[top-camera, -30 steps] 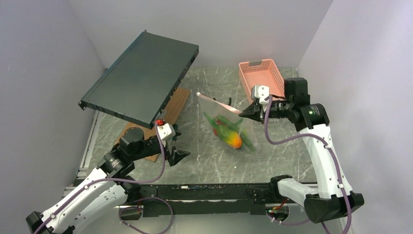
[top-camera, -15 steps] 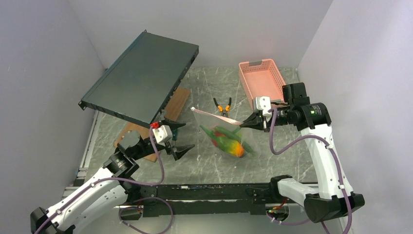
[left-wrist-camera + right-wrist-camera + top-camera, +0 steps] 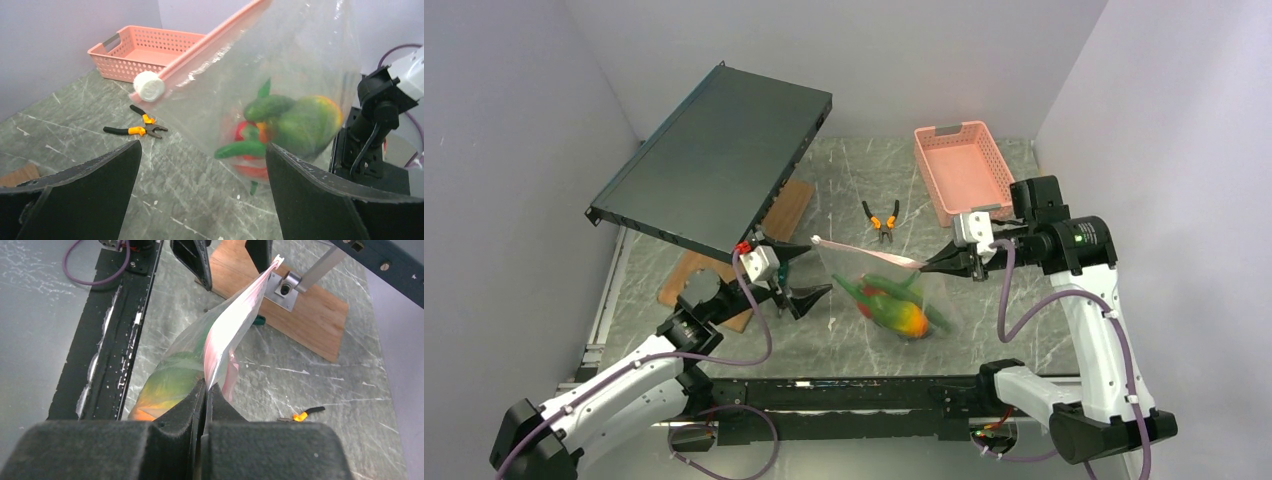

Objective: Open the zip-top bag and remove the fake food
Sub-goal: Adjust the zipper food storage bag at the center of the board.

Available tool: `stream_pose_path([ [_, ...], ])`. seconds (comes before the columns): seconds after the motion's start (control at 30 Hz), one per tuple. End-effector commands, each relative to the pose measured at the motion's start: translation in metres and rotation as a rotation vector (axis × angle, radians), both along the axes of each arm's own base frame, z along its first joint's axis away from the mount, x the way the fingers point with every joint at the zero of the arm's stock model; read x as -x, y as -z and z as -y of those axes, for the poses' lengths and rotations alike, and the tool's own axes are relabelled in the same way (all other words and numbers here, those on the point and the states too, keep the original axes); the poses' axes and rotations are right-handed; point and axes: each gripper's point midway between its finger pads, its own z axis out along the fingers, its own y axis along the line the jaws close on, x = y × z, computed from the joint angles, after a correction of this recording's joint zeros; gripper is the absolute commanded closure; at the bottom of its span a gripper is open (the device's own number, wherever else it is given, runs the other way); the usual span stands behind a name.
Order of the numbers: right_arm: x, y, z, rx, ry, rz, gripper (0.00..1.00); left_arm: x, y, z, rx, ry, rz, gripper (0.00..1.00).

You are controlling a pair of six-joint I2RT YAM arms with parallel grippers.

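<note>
The clear zip-top bag (image 3: 894, 285) hangs above the table, its pink zip strip (image 3: 869, 255) stretched leftward. My right gripper (image 3: 936, 264) is shut on the strip's right end; in the right wrist view the jaws (image 3: 207, 386) pinch the pink edge. Fake food (image 3: 896, 308) sags in the bag's bottom: an orange-green mango (image 3: 307, 125), a green cucumber (image 3: 270, 106) and a red piece (image 3: 244, 134). My left gripper (image 3: 817, 268) stands open just left of the bag, level with the strip's white slider (image 3: 149, 86), holding nothing. From the left wrist, the open gripper (image 3: 202, 150) frames the bag's lower corner.
A pink basket (image 3: 962, 170) stands at the back right. Orange-handled pliers (image 3: 882, 218) lie behind the bag. A dark flat rack unit (image 3: 714, 160) is propped tilted on a wooden board (image 3: 786, 215) at the left, close behind my left gripper.
The right gripper carried the bag nearer, uncovering the pliers. The left gripper travelled right and up until its open jaws reached the bag's slider end.
</note>
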Motion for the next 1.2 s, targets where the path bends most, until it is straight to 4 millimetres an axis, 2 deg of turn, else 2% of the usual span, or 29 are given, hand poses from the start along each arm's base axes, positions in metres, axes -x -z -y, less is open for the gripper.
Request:
stream_pose_path([
  [0.0,0.017,-0.027,-0.005,-0.086,-0.061,0.084,1.0,-0.006,-0.021,0.001,0.136,-0.02,-0.007,0.0],
  [0.07,0.018,-0.025,-0.006,-0.093,-0.062,0.077,1.0,-0.007,-0.02,0.002,0.176,-0.022,-0.028,0.0],
  [0.2,0.015,-0.021,-0.006,-0.102,-0.051,0.059,1.0,0.004,-0.028,0.011,0.247,0.072,-0.009,0.01],
  [0.3,0.011,-0.02,-0.004,-0.107,-0.029,0.051,1.0,0.015,-0.037,0.021,0.257,0.162,0.006,0.13],
  [0.53,-0.001,-0.009,0.002,-0.139,0.031,0.007,1.0,0.018,-0.043,0.03,0.244,0.219,0.011,0.45],
  [0.6,-0.003,-0.008,0.004,-0.145,0.043,0.003,1.0,0.017,-0.043,0.033,0.238,0.23,0.004,0.46],
  [0.77,0.001,-0.013,0.004,-0.16,0.04,0.009,1.0,0.003,-0.039,0.037,0.222,0.185,-0.023,0.33],
  [0.93,0.002,-0.015,0.005,-0.167,0.043,0.011,1.0,-0.016,-0.031,0.034,0.218,0.087,-0.046,0.33],
  [1.03,0.001,-0.016,0.006,-0.17,0.049,0.01,1.0,-0.031,-0.03,0.031,0.229,0.016,-0.066,0.33],
  [1.17,0.0,-0.016,0.007,-0.171,0.057,0.009,1.0,-0.031,-0.037,0.035,0.252,0.038,-0.052,0.46],
])
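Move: The zip's free, white-capped corner is about 5 cm ahead of the open left hand, level with it sideways and some 3 cm higher. The toy food in the hanging bag lies roughly 16 cm to that hand's right, 6 cm back and 10 cm lower; the pliers on the table are about 16 cm ahead, 13 cm right and 22 cm down. From the right hand, the same free corner is some 22 cm left, 5 cm ahead and 5 cm lower. The right hand keeps its pinch on the other end of the zip, easing back 1 cm, then going about 1.5 cm forward and down and 1 cm right with a slight turn. The left hand, touching nothing that can be seen, shifts about 3.5 cm right beside the free corner, drifting back and up before coming some 3 cm forward; its fingertips tilt up about 10 degrees and its fingers close by roughly 40 percent. ##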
